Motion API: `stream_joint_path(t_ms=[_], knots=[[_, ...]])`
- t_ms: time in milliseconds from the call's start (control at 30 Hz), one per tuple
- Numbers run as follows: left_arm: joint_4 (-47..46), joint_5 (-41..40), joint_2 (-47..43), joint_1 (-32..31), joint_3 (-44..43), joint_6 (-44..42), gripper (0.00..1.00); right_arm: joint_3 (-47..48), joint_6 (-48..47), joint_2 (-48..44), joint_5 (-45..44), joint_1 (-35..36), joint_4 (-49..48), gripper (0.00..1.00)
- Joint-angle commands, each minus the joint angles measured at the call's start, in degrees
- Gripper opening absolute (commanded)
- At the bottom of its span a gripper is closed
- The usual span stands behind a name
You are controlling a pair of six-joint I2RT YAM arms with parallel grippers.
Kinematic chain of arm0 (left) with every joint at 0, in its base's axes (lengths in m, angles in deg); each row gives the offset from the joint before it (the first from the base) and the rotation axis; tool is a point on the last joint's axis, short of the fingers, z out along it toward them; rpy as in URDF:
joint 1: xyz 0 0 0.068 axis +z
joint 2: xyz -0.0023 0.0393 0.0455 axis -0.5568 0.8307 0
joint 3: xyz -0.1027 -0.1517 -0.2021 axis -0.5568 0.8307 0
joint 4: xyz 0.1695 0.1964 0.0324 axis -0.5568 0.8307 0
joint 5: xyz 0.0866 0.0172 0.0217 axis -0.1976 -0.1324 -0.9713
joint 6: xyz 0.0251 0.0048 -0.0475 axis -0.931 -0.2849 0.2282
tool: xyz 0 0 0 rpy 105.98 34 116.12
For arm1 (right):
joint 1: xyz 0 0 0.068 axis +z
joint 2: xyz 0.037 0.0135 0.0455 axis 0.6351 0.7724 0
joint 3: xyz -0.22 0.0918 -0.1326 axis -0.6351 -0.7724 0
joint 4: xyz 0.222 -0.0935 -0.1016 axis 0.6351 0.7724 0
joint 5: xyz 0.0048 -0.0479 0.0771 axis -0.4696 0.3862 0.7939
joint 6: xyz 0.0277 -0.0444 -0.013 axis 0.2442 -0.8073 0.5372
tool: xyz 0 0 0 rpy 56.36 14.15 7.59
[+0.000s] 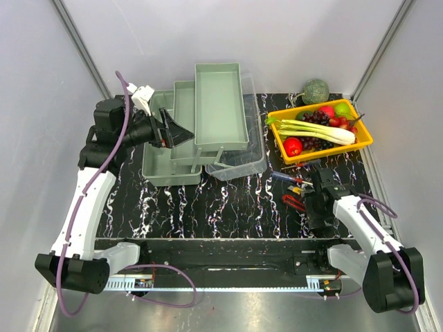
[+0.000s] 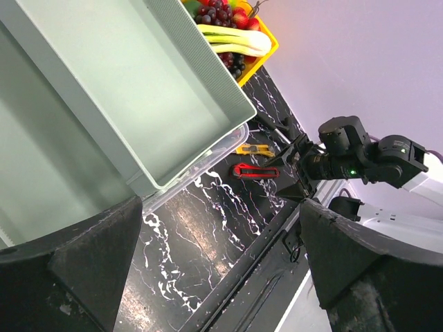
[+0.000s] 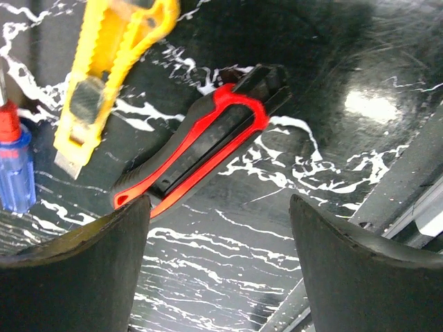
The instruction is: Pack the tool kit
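Observation:
The tool kit's pale grey-green box [image 1: 171,173] stands open at the back middle, its tiered trays [image 1: 220,107] folded out over the clear lid [image 1: 242,166]. My left gripper [image 1: 176,131] hovers open over the box's left side; in the left wrist view the left gripper [image 2: 221,277] has nothing between its fingers and the tray [image 2: 138,90] fills the upper left. A red utility knife [image 3: 201,145], a yellow utility knife [image 3: 111,62] and a blue-and-red screwdriver [image 3: 14,166] lie on the black marbled table. My right gripper [image 3: 218,235] is open just above the table, its left finger by the red knife's end.
An orange-yellow tray [image 1: 332,153] of fruit and vegetables sits at the back right, with a green round vegetable [image 1: 315,90] behind it. A metal rail [image 1: 221,249] runs along the table's near edge. Grey walls close in on both sides.

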Motion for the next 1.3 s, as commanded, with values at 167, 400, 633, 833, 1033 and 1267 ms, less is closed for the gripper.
stream_joint_path(t_ms=[167, 400, 633, 833, 1033, 1267], knots=[[-0.9, -2.0, -1.6, -0.3, -2.2, -0.1, 0.99, 0.2, 6.2, 2.3, -5.7, -3.8, 0.3, 0.85], [-1.1, -3.4, -1.2, -0.4, -2.1, 0.6, 0.99, 0.8, 6.4, 6.1, -4.5, -6.4, -0.5, 0.83], [-1.2, -4.8, -1.0, -0.3, -4.3, 1.3, 0.99, 2.1, 6.6, 13.7, -1.6, -7.5, 0.7, 0.78], [-1.4, -4.7, -0.6, -0.4, -6.2, 1.9, 0.99, 5.3, 4.4, 18.9, -2.0, -8.1, 0.7, 0.42], [-1.9, -3.1, -0.3, -0.3, -6.8, 2.5, 0.99, 7.9, -0.3, 19.8, -3.9, -8.0, 0.4, 0.14], [-3.0, -1.3, -0.7, -6.3, -6.6, 0.6, 0.99, 11.6, -9.6, 13.2, -7.1, -8.0, 1.7, 0.00]])
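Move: The red utility knife lies almost under the open right gripper: its middle is about 2 cm ahead, roughly level left to right and some 3 cm below. The yellow cutter's middle is about 7 cm ahead and 2 cm to the right; the blue-handled screwdriver's is about 11 cm ahead and 3 cm to the left. From the left hand the red knife is roughly 42 cm right, 8 cm back and 34 cm below. Sink the right gripper about 3 cm and carry it as far to the right, turning it some 10 degrees clockwise and tilting its fingertips back towards the base, then pinch the red knife near its dark right end. Keep hold, start up and forward by about a centimetre, turning back counter-clockwise. Raise the open, empty left gripper about 3 cm over the trays. ##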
